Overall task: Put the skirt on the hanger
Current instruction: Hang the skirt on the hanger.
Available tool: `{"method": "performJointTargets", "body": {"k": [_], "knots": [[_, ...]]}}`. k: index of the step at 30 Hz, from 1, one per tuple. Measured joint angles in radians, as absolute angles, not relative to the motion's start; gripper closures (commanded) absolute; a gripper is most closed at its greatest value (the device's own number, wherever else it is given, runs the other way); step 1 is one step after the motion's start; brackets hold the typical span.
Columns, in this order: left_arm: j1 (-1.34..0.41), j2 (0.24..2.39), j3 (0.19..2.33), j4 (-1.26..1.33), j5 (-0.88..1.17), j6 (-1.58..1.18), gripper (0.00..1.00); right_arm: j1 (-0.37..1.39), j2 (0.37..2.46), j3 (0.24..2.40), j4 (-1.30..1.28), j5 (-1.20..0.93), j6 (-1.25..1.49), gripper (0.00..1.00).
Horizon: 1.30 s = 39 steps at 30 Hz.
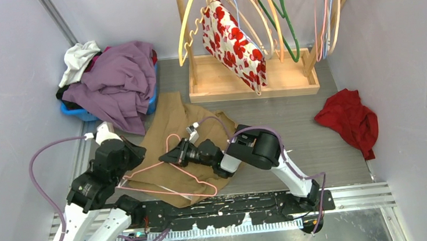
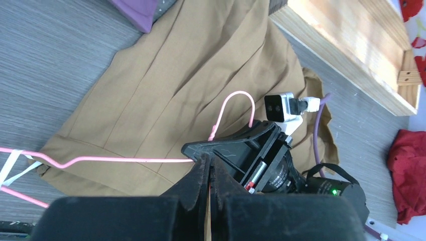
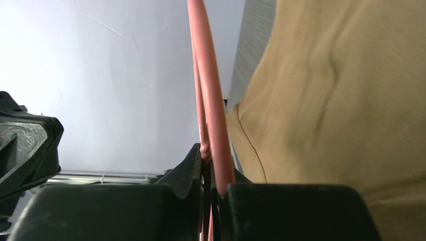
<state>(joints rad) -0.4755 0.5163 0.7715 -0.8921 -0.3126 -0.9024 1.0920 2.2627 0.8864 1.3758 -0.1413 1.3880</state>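
Observation:
The tan skirt lies spread flat on the table, and it also fills much of the left wrist view and the right wrist view. A pink wire hanger is held in the air above it, hook pointing away from the arm bases. My right gripper is shut on the hanger near its neck, the wire running between the fingers. My left gripper is shut, its tips a clear gap away from the right gripper. I cannot tell whether it pinches anything.
A blue basket heaped with purple and white clothes sits at the back left. A wooden rack at the back holds several hangers and a red-flowered garment. A red cloth lies at the right wall.

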Motion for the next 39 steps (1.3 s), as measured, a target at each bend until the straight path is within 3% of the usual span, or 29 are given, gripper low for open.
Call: {"method": "performJointTargets", "body": {"k": [16, 29, 39], "knots": [[-0.476, 0.473, 0.881, -0.966, -0.312, -0.9, 0.98, 1.066, 2.236, 0.979, 1.352, -0.186, 1.457, 0.99], [-0.476, 0.453, 0.954, -1.013, -0.316, -0.9, 0.97, 1.006, 2.012, 0.941, 1.339, -0.204, 1.47, 0.99], [-0.476, 0.431, 0.987, -1.105, -0.466, -0.906, 0.91, 1.005, 1.956, 0.888, 1.335, -0.204, 1.468, 0.99]]}}
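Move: The right hand holds the pink hanger near its neck, low over the brown skirt. The hanger's left end, carrying the skirt's white loop, lies about 16 cm to this hand's left, 7 cm back and slightly lower; the skirt's middle is about 6 cm right, 2 cm ahead and 7 cm below. From the empty left hand, that looped end is about 12 cm left, 11 cm back and 14 cm down, the skirt's middle 10 cm right, 2 cm back and 18 cm down. Straight up, slowly at first and then faster, the right hand lifts the hanger about 15 cm away from the skirt, keeping its pinch and tipping its fingertips upward some 15 degrees. The empty left hand rises about 6 cm, easing back, then swings left towards the looped end, its fingers only just starting to part. ##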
